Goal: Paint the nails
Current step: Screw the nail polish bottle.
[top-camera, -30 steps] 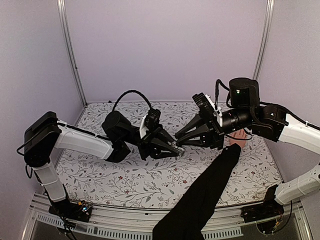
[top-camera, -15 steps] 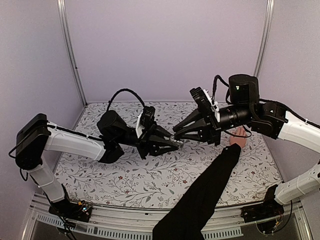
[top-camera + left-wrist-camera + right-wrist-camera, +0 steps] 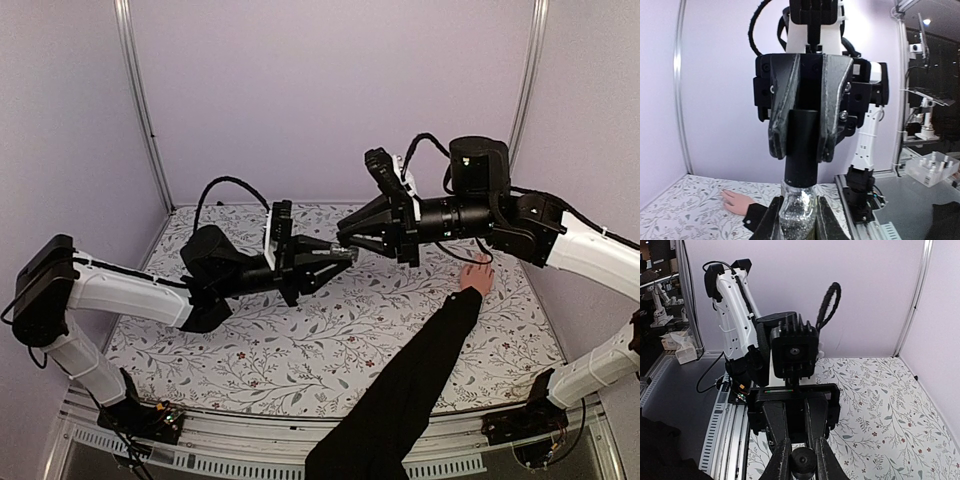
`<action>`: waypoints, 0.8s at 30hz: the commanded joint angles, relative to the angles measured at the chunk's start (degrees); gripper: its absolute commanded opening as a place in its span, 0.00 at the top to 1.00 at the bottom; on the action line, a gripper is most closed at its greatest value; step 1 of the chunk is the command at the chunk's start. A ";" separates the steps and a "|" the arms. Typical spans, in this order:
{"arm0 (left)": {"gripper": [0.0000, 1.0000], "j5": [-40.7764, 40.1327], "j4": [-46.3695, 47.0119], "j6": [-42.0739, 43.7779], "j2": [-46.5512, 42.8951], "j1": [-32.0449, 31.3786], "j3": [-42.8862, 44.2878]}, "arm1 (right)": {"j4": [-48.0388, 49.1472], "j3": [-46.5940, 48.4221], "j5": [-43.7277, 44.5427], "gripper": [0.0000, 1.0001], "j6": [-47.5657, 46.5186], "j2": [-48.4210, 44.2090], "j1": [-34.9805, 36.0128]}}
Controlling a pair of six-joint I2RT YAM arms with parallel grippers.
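A small glitter-filled bottle (image 3: 799, 216) stands between the fingers of my left gripper (image 3: 798, 202), which is shut on it. Its black cap (image 3: 802, 150) is clamped by my right gripper (image 3: 803, 465), which meets the left one head-on. In the top view the left gripper (image 3: 335, 258) and the right gripper (image 3: 348, 238) touch tips well above the table. A bare hand (image 3: 478, 276) with a long black sleeve (image 3: 420, 370) lies flat on the table at the right, below the right arm. Its nails (image 3: 487, 262) are too small to make out.
The floral tablecloth (image 3: 300, 340) covers the table. Metal posts (image 3: 140, 110) and lilac walls close in the back and sides. The sleeve crosses the table's near right part. Both arm bases sit at the near edge.
Both grippers, still joined on the bottle and cap, have risen and shifted slightly left and toward the back. The hand has stayed in place.
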 commanded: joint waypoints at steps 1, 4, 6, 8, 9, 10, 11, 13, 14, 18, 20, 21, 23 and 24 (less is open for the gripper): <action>1.00 -17.90 0.24 6.53 -3.54 -2.30 1.48 | -5.57 0.37 3.73 0.94 4.12 4.08 1.38; 1.00 -24.10 -0.69 9.28 -3.81 -3.60 1.49 | -6.14 1.11 5.98 0.95 5.69 5.02 1.38; 1.00 -28.09 -1.28 11.12 -3.53 -4.50 1.78 | -5.80 1.37 7.15 0.96 7.14 5.53 1.42; 1.00 -32.09 -2.03 12.68 -2.97 -5.50 2.44 | -5.28 1.42 8.61 0.96 8.81 6.07 1.44; 1.00 -33.85 -2.32 13.67 -2.53 -5.89 2.84 | -4.89 1.37 9.30 0.96 9.35 6.17 1.40; 1.00 -35.63 -2.48 14.28 -1.94 -6.13 3.25 | -4.49 1.23 10.02 0.96 10.12 6.37 1.38; 1.00 -37.08 -2.45 14.65 -1.60 -6.41 3.60 | -3.97 1.04 10.68 0.96 10.79 6.49 1.39; 1.00 -39.26 -2.68 15.53 -0.78 -6.78 4.29 | -3.30 0.63 11.91 0.96 12.16 6.64 1.49; 1.00 -40.44 -2.96 16.07 -0.29 -7.10 4.78 | -2.90 0.44 12.60 0.96 12.82 6.85 1.40; 1.00 -45.80 -4.00 17.79 1.52 -8.43 6.64 | -1.41 -0.67 14.39 0.95 16.64 7.04 1.41; 1.00 -47.14 -4.59 18.72 2.53 -8.94 7.59 | -0.32 -1.31 15.38 0.95 17.81 6.89 1.43; 1.00 -47.23 -4.90 19.06 2.89 -9.16 8.05 | 0.02 -1.39 15.52 0.94 18.12 6.84 1.46; 1.00 -46.80 -5.28 19.29 3.22 -9.50 8.31 | 0.53 -1.60 15.83 0.93 18.41 6.68 1.44; 1.00 -46.40 -5.50 18.99 3.11 -9.48 8.16 | 0.78 -1.78 16.00 0.93 18.40 6.37 1.43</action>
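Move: The left hand already pinches the glass of the nail polish bottle. The black cap, clamped in the right hand, stands on top of it, about 4 cm above the left hand point, level fore and aft and some 1 cm to its left. From the right hand the glass is about 4 cm below and 1 cm to the right. The person's hand rests on the table roughly 18 cm ahead of the left hand, 33 cm to its right and 30 cm below. Both hands swing forward together by about 8 cm, rising a touch and then sinking to end 1.5 cm or so lower, the left keeping its pinch on the glass and the right its hold on the cap above. On the way the left turns some 40 degrees counter-clockwise and the right about 25 degrees clockwise, so that fingers which faced each other swing round to point partly forward, twisting bottle against cap in the tightening sense. ##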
